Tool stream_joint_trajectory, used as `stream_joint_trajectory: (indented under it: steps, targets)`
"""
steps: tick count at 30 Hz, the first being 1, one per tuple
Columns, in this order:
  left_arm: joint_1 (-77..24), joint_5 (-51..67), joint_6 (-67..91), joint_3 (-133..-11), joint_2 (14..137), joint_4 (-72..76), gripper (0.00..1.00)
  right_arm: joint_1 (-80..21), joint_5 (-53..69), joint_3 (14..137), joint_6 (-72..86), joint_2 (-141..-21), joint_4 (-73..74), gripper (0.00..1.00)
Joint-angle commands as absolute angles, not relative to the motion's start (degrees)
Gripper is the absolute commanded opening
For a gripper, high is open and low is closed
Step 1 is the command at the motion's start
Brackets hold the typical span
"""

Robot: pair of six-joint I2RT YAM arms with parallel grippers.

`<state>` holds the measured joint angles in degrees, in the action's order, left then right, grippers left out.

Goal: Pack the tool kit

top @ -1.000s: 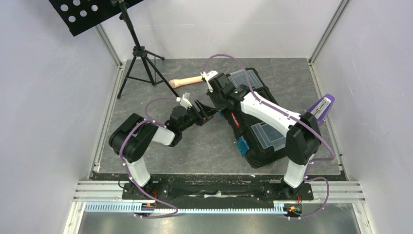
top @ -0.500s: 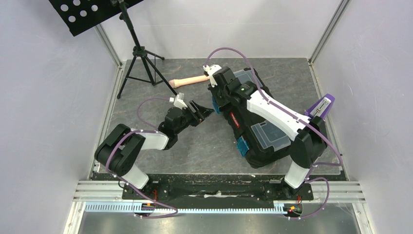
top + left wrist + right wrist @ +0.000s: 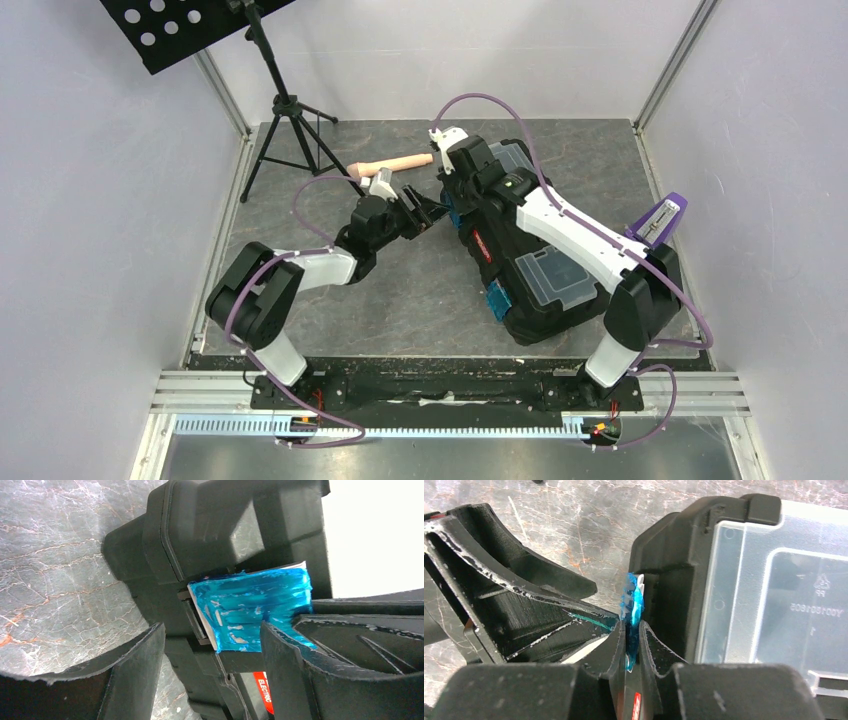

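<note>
The tool kit is a large black toolbox (image 3: 535, 262) lying at an angle right of centre, with clear-lidded compartments (image 3: 784, 590) and a red label. My right gripper (image 3: 631, 630) is shut on the far blue latch (image 3: 631, 602) at the box's far left corner (image 3: 450, 205). My left gripper (image 3: 211, 630) is open and faces the same blue latch (image 3: 250, 607) from the left, with the latch's lower edge between its fingertips. In the top view the left gripper (image 3: 428, 210) sits right beside the right gripper (image 3: 452, 192). A second blue latch (image 3: 497, 300) shows on the near side.
A beige cylindrical handle (image 3: 400, 163) lies just behind the left gripper. A purple stapler-like object (image 3: 660, 218) rests at the right edge. A black tripod stand (image 3: 290, 130) occupies the far left corner. Walls close in on three sides.
My left gripper drew back a little, then swung up and right to the far latch. The right wrist shifted slightly farther back, still shut on the latch.
</note>
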<state>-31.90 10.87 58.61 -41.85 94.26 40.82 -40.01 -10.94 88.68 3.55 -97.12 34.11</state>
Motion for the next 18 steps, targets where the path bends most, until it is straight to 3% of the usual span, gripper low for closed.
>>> stream_joint_trajectory:
  steps: [1,5,9,18]
  targets:
    - [-31.99,11.21,55.99,-45.44,96.97,39.05,0.76,-39.37,-13.87,86.62,2.45,-95.02,32.83,0.16]
    - [-32.0,11.57,56.12,-46.23,97.67,38.42,0.76,-39.37,-13.7,86.48,2.18,-93.95,32.12,0.31]
    - [-32.08,11.75,56.16,-46.06,97.43,38.23,0.76,-39.33,-13.25,86.49,1.12,-91.08,30.43,0.39]
    - [-32.08,11.6,56.25,-45.53,96.91,37.93,0.76,-39.37,-13.54,84.72,-1.97,-86.1,27.12,0.38]
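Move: The far blue latch sits right between the right hand's nearly shut fingertips, about 1 cm ahead and 1 cm below. From that hand the red label on the box's side is about 7 cm back and 4 cm right, and the far clear lid some 8 cm ahead, 9 cm right and slightly higher. The near blue latch is roughly 17 cm back, 7 cm right. From the left hand the far latch lies about 2 cm ahead and 3 cm right, nearly level. The right fingers spread and let go of the far blue latch while that hand stays almost in place; then the hand lifts clear by about 5 cm, drifting a little right as its fingers tip up slightly. The left hand, fingers still open, keeps one fingertip at the latch's outer side and sinks about 1 cm. ##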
